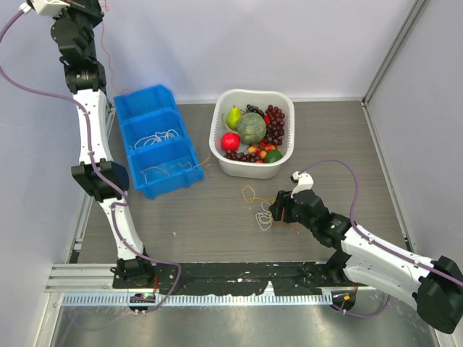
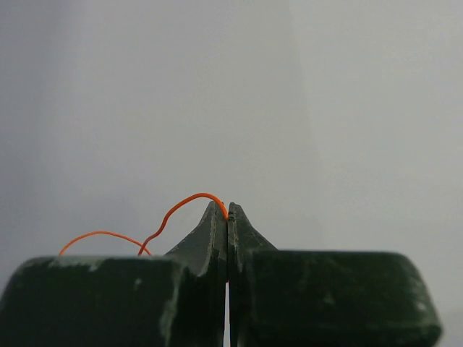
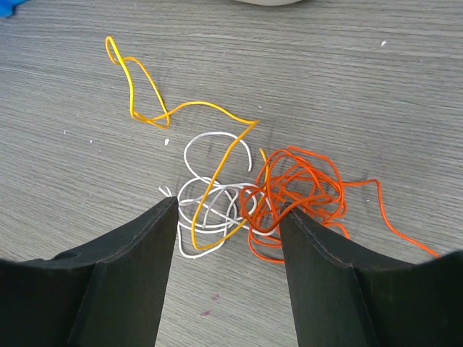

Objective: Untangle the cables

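A tangle of cables lies on the grey table: a yellow-orange cord (image 3: 210, 108), a white cord (image 3: 211, 210) and a bunched orange-red cord (image 3: 307, 181) cross one another. In the top view the tangle shows as small loops (image 1: 262, 213). My right gripper (image 3: 228, 208) (image 1: 278, 210) is open just over it. Its fingers straddle the white and yellow loops, and the right finger sits at the orange-red bunch. My left gripper (image 2: 228, 210) is raised high at the far left (image 1: 43, 7), shut on a thin orange-red cable (image 2: 181, 202) that curves off to its left.
A blue three-part bin (image 1: 155, 90) stands at the back left with thin white cords in its compartments. A white basket (image 1: 255, 92) of fruit sits behind the tangle. Grey walls close in the table at the back and on the right.
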You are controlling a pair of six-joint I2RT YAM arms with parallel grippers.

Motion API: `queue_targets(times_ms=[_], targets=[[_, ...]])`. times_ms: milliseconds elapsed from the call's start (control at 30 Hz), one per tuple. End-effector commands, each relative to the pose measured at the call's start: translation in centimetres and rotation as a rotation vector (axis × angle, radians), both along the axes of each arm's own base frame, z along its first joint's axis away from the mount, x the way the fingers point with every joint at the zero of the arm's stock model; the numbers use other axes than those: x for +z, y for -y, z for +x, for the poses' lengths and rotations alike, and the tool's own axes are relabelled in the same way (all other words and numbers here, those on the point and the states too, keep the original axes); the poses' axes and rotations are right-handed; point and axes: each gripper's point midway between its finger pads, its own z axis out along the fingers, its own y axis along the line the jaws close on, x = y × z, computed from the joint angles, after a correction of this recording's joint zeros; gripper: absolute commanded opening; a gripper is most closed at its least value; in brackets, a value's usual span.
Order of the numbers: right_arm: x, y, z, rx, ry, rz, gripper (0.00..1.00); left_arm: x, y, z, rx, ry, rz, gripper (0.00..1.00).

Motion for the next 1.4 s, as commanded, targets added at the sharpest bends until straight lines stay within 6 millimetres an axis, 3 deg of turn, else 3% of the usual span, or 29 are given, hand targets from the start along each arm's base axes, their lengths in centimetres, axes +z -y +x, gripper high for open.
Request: queue_targets(times_ms=[0,100,333,633,867,967,1100,1200,1367], targets=[[1.3,-0.2,1.0,-0.022,0.051,0.031,0.63,8.5,0.6,-6.5,-0.017,0.242,0.007,0.0],[1.3,-0.3,0.9,-0.02,0.051,0.032,0.63,9.3,0.6,-7.1,-0.031,0.281,-0.015,0.0],[1.3,-0.2,0.9,-0.023,0.052,0.033,0.63,8.9,0.5,-6.6,-0.07,0.304,-0.063,0.0],[1.4,-0.2,1.0,-0.024,0.054,0.033,0.63,11.7,1.5,-9.4,-0.145,0.405,-0.105,0.0],[1.4,-0.2,0.9,-0.02,0.058,0.04,0.63,9.3,2.3,-6.9,-0.208,0.339,-0.159,0.0],[1.5,-0.2,0.8,-0.019,0.062,0.045,0.63,9.5,3.7,-6.9,-0.249,0.34,-0.157,0.0],[1.4,-0.2,0.8,-0.018,0.063,0.044,0.63,9.2,7.1,-7.1,-0.298,0.3,-0.122,0.0],[1.5,-0.1,0.8,-0.021,0.068,0.05,0.63,7.1,8.0,-5.8,-0.328,0.233,-0.165,0.0],[1.7,-0.3,0.8,-0.012,0.072,0.059,0.63,4.3,12.3,-3.5,-0.437,0.128,-0.141,0.0]])
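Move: The blue box that I am carrying the orange cable to lies far below my left hand: its middle, with the white cable in it, is some 55 cm down, about 3 cm back and 7 cm to my right. The yellow cable in its near compartment is about 18 cm back and 12 cm right, and the fruit basket roughly 10 cm back and 43 cm right. From my right hand the box lies about 36 cm ahead and 45 cm left, slightly lower. With my left fingers still shut on one end of the orange cable, I ease it up about 6 cm and back 4 cm, tilting my fingertips up some 15 degrees. Then I sweep to my right, about 8 cm and gathering speed, high above the box, turning clockwise while sinking about 3 cm and coming slightly forward. ##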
